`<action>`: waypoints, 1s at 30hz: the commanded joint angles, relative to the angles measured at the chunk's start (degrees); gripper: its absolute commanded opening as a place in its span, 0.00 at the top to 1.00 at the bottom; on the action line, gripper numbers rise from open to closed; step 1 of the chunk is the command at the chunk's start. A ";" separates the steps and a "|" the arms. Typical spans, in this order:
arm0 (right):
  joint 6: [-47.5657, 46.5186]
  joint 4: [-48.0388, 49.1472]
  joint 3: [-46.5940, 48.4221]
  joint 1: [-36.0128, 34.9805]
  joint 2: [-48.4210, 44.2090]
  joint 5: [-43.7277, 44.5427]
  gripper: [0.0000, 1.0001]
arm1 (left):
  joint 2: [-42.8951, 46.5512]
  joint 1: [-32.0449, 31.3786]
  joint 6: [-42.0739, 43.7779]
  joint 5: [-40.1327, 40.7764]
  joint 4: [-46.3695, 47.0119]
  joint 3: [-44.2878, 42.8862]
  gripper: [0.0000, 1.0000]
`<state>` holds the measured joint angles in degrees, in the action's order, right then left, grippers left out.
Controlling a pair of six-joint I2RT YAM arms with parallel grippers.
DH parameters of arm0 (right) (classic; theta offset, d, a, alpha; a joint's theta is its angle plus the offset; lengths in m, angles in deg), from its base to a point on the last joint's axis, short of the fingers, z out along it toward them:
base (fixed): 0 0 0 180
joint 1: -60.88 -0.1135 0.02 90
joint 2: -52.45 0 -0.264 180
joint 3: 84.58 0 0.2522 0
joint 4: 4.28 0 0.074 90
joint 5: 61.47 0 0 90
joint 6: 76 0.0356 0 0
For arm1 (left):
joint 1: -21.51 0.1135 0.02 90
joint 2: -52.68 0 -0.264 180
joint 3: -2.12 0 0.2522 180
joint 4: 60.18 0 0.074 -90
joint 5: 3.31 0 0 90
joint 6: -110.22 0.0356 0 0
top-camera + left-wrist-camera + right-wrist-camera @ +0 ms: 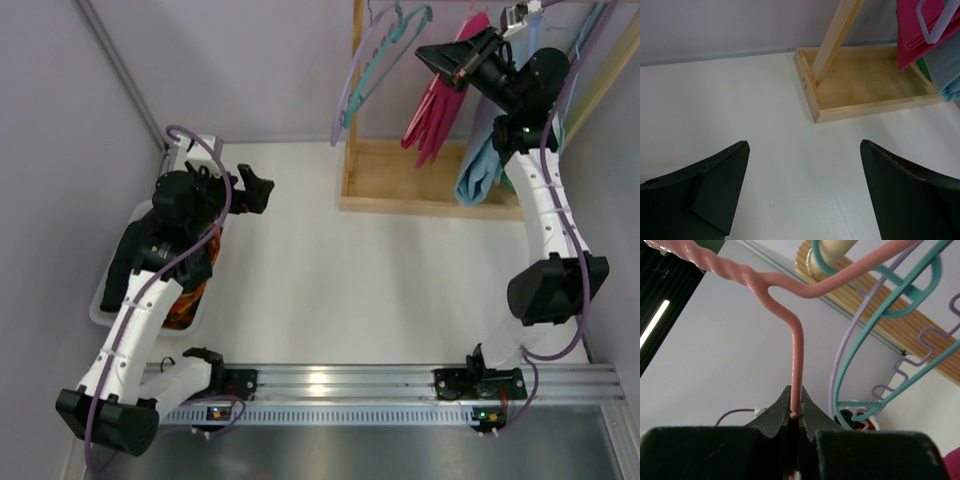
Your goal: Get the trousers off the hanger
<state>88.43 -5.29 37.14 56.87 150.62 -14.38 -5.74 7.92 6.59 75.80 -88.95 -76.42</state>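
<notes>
The magenta trousers (438, 100) hang from the rail of the wooden rack at the back right; in the left wrist view they show at the top right as folded trousers (917, 27). My right gripper (425, 53) is up at the rail beside them. In the right wrist view this gripper (795, 401) is shut on the straight wire of a pink hanger (797, 352), which runs up to a twisted neck. My left gripper (256, 192) hovers over the table at the left. Its jaws stand wide open with only white tabletop between them (804, 145).
A teal hanger (862, 340) and a lavender hanger (839, 370) hang empty beside the pink one. A light blue cloth (480, 165) hangs right of the trousers. The rack's wooden base tray (400, 185) sits on the table. A white basket (106, 300) of dark clothes stands at the left edge.
</notes>
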 commanded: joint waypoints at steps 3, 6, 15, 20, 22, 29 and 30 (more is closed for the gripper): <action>-1.66 17.74 -3.18 -1.35 -11.50 -3.40 1.00 | 6.89 0.22 7.27 -2.89 10.69 8.14 0.01; -0.61 19.76 -8.02 -1.79 -14.58 -5.06 1.00 | 10.58 0.14 13.07 -7.73 16.30 14.47 0.01; 3.26 25.82 -19.36 -3.02 -22.31 -11.30 1.00 | 11.39 -6.18 28.38 -12.23 24.13 25.30 0.02; 4.23 28.55 -23.06 -4.95 -25.31 -15.34 1.00 | 6.66 -19.09 31.64 -1.71 37.63 28.12 0.02; 4.32 28.64 -24.19 -6.18 -26.18 -16.23 1.00 | 4.02 -24.79 31.82 1.30 42.23 27.86 0.02; 1.60 24.26 -27.01 -9.17 -29.17 -17.55 1.00 | -8.46 -37.73 31.03 15.37 56.30 19.00 0.06; 1.42 23.99 -27.19 -9.26 -29.35 -17.55 1.00 | -10.47 -38.88 30.77 16.51 57.27 17.94 0.06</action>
<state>96.10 9.40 8.20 48.80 125.96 -31.63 -13.87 -27.90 36.88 84.80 -45.01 -52.61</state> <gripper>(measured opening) 0.029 0.939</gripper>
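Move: The right gripper already grips the pink hanger near its neck; the pink trousers hang with their middle about 15 cm below that hand, 3 cm farther out and 2 cm to its right. Open space before the rack lies about 20 cm back and 5 cm left of it, near its height. The teal hanger is some 10 cm left and 2 cm ahead, 3 cm lower. From the left hand the trousers are roughly 18 cm ahead, 39 cm right and 4 cm above. Keep the right gripper shut on the pink hanger and draw it back about 19 cm with a smaller drift left, out in front of the rack, turning the hand some 25 degrees counter-clockwise. Meanwhile bring the open left gripper back and down, then sweep it right towards the trousers, 18 cm right in all, turning clockwise and tipping its fingers up. ##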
